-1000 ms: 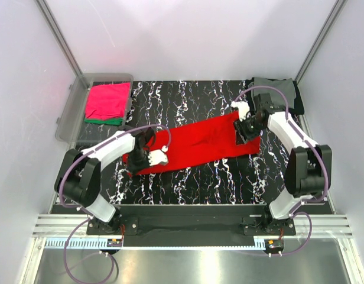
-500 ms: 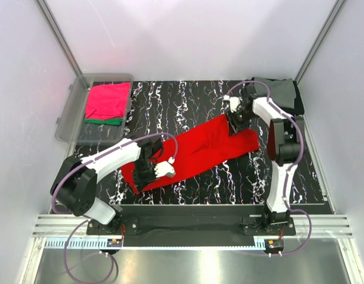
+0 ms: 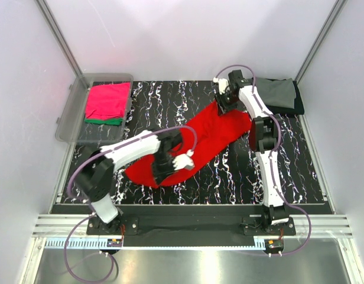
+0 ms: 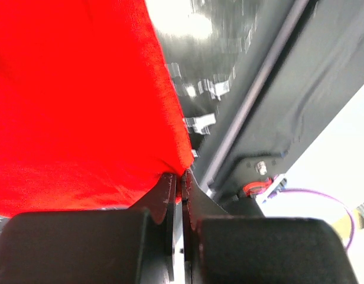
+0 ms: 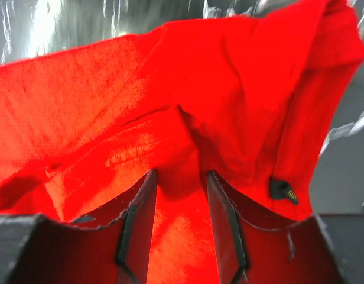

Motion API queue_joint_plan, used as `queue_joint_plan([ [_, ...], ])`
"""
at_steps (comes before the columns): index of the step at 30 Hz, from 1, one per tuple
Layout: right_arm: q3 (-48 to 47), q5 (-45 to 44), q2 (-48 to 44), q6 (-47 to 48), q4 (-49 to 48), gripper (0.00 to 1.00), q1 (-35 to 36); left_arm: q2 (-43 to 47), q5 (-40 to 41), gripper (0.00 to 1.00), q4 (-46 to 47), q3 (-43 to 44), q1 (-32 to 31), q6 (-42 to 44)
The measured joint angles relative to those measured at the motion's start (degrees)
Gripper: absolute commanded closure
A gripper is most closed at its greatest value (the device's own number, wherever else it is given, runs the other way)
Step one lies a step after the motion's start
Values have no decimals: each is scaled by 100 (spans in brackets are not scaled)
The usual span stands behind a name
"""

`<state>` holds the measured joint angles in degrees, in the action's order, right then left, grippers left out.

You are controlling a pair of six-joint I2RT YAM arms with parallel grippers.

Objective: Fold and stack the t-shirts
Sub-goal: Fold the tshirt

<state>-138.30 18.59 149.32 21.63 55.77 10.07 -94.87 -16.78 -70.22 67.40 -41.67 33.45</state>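
A bright red t-shirt [image 3: 211, 133] lies diagonally across the black marbled table [image 3: 188, 94], partly bunched. My left gripper [image 3: 161, 173] is shut on its near left edge; in the left wrist view the closed tips [image 4: 182, 175] pinch the red hem [image 4: 81, 106] above the table's front rail. My right gripper [image 3: 224, 105] is at the shirt's far right end. In the right wrist view its fingers [image 5: 179, 177] stand part open, pressed on the red cloth [image 5: 170, 77], with a small black label to the right.
A clear plastic bin [image 3: 72, 112] at the far left holds a folded magenta-pink shirt [image 3: 108, 99] on a green one [image 3: 102, 121]. A grey shirt [image 3: 279, 92] lies on a black one [image 3: 297, 106] at the far right corner. White walls enclose the table.
The left gripper has carried its end of the red shirt to the right and nearer. The right gripper has pulled the other end farther away and left, so the shirt lies steeper and more bunched.
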Motion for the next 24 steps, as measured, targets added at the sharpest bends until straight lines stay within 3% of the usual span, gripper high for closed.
queue_joint_plan([
  [5,-1495,-289,826,168,92,51,164,-973,-122,97,330,990,-490,-197],
  [11,-1904,-588,1062,378,-127,41,354,-1825,-289,93,540,1738,-1263,-369],
  [14,-1902,-610,1062,352,-304,37,376,-1939,-352,74,555,1891,-1626,-459],
  [15,-1902,-619,1062,323,-376,36,376,-1958,-376,45,546,1952,-1742,-492],
  [16,-1902,-658,1062,271,-444,34,376,-1965,-393,30,544,2013,-1847,-490],
  [18,-1899,-721,1047,201,-527,33,376,-1965,-483,22,420,2201,-1971,-492],
  [24,-741,-756,28,20,-592,32,356,-1604,-387,18,348,2754,-1832,-472],
])
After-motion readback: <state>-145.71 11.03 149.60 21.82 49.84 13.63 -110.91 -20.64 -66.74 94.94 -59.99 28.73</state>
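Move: The left hand still pinches the near end of the red t-shirt. The bare patch it is bound for lies about 15 cm to its right, 2 cm back and 4 cm below; the table's near edge is some 10 cm straight back. The right hand's fingertips are on the shirt's far end, the corner about 4 cm ahead and 2 cm left; the grey shirt lies roughly 9 cm ahead and 25 cm right. The left hand sweeps the pinched near end some 16 cm to the right, sinking about 3 cm and turning clockwise, then opens wide, lets go and rises clear. Meanwhile the right hand, still pressing on the cloth, slides the far end about 7 cm forward and slightly left, fingertips tilting forward as they spread, then lifts and starts drawing back. ##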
